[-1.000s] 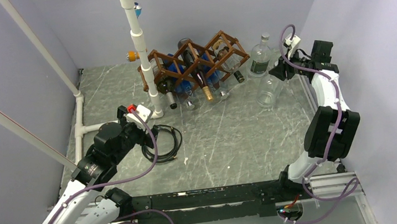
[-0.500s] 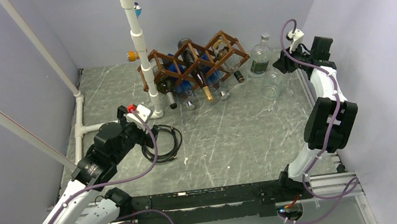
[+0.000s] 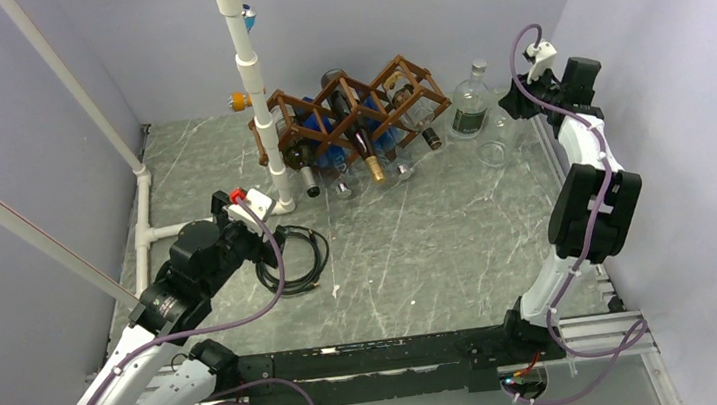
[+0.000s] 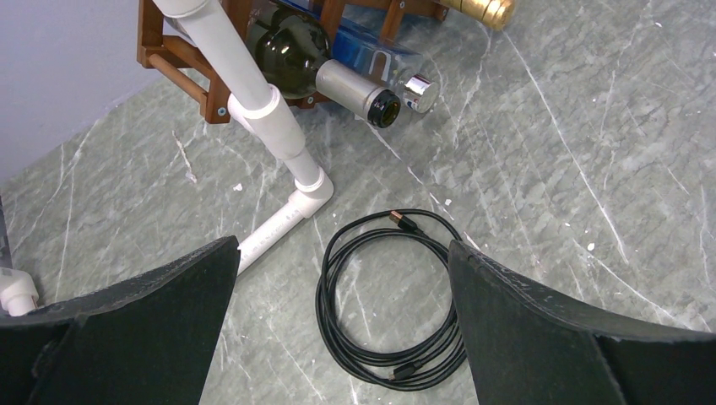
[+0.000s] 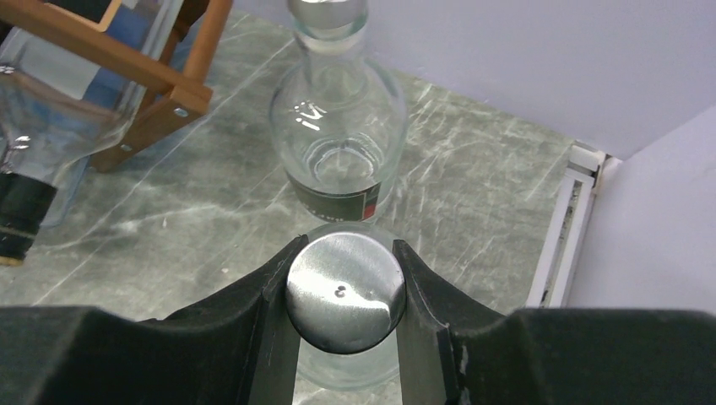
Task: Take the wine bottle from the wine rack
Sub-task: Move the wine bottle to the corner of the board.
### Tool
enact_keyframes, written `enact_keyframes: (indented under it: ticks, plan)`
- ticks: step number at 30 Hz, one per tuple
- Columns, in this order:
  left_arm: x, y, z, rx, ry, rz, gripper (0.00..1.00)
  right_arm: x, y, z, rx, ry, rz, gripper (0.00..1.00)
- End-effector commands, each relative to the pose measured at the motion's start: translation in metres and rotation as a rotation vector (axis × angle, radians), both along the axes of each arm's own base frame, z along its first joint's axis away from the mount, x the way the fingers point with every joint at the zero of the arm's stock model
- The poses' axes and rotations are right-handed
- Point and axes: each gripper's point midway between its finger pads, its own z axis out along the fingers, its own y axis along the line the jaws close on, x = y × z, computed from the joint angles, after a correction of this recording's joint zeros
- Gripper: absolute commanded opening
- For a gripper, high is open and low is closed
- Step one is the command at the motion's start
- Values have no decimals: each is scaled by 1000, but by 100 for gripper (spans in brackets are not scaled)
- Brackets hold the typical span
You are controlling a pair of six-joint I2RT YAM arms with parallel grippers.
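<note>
The dark brown lattice wine rack [image 3: 354,102] stands at the back of the table with several bottles lying in its cells; one corner of it shows in the right wrist view [image 5: 135,72]. To its right, my right gripper [image 3: 523,105] [image 5: 344,283] is shut on the silver cap of a clear glass wine bottle [image 3: 496,148] [image 5: 346,375]. The bottle hangs below the fingers, clear of the rack and close to the right wall. My left gripper [image 3: 278,239] [image 4: 342,246] is open, with nothing between its fingers, above a coiled cable.
Another clear bottle with a green label [image 3: 468,105] [image 5: 338,126] stands upright just behind the held one. A black coiled cable [image 4: 393,299] lies under the left gripper. A white PVC pipe frame [image 3: 257,92] rises at the rack's left end. The right wall is close by.
My right arm has drawn back toward the far right corner, carrying the clear bottle farther from the rack and swinging it more upright. The left arm has not moved.
</note>
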Motion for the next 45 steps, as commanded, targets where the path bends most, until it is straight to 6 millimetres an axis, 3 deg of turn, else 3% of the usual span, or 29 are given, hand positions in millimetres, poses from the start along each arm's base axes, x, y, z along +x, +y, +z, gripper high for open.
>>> enact_keyframes:
  ticks: [1,7,16,23,25,28,34,36,45]
  plan:
    - [3,-1,6,-15,-31,-2,100,26,-16,84,-82,-263,-29,0]
    - [4,-1,5,-12,-29,1,99,32,-23,84,-94,-263,-56,3]
    - [4,0,5,-12,-30,5,100,37,-27,75,-100,-245,-69,21]
    - [4,1,6,-13,-33,8,100,36,-27,68,-97,-232,-72,48]
    - [4,1,6,-13,-34,7,100,35,-28,68,-95,-230,-81,63]
    - [3,1,7,-16,-36,7,100,30,-28,72,-98,-237,-91,76]
    - [0,0,11,-31,-47,-7,100,9,-18,80,-97,-244,-82,88]
    - [-1,-1,13,-38,-50,-15,100,-2,-14,85,-94,-248,-82,97]
    - [-11,-4,26,-89,-73,-53,100,-59,1,87,-65,-175,-89,100]
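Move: The right hand holds the clear wine bottle by its neck just under the cap. Its standing spot near the board's far right corner lies about 3 cm ahead, 2 cm right and some 20 cm below. The labelled bottle stands about 9 cm ahead and 6 cm left, its middle 10 cm lower; the rack's near end is roughly 9 cm ahead and 15 cm left. From the left hand the spot is some 26 cm ahead, 58 cm right and 24 cm below. Still pinching the clear bottle's neck, the right hand eases it forward and right, about 2 cm level, beside the labelled bottle and pauses. Then the fingers open wide and let go; the hand rises some 7 cm and draws back about 6 cm from the bottle, fingertips tipping up roughly 10 degrees. ##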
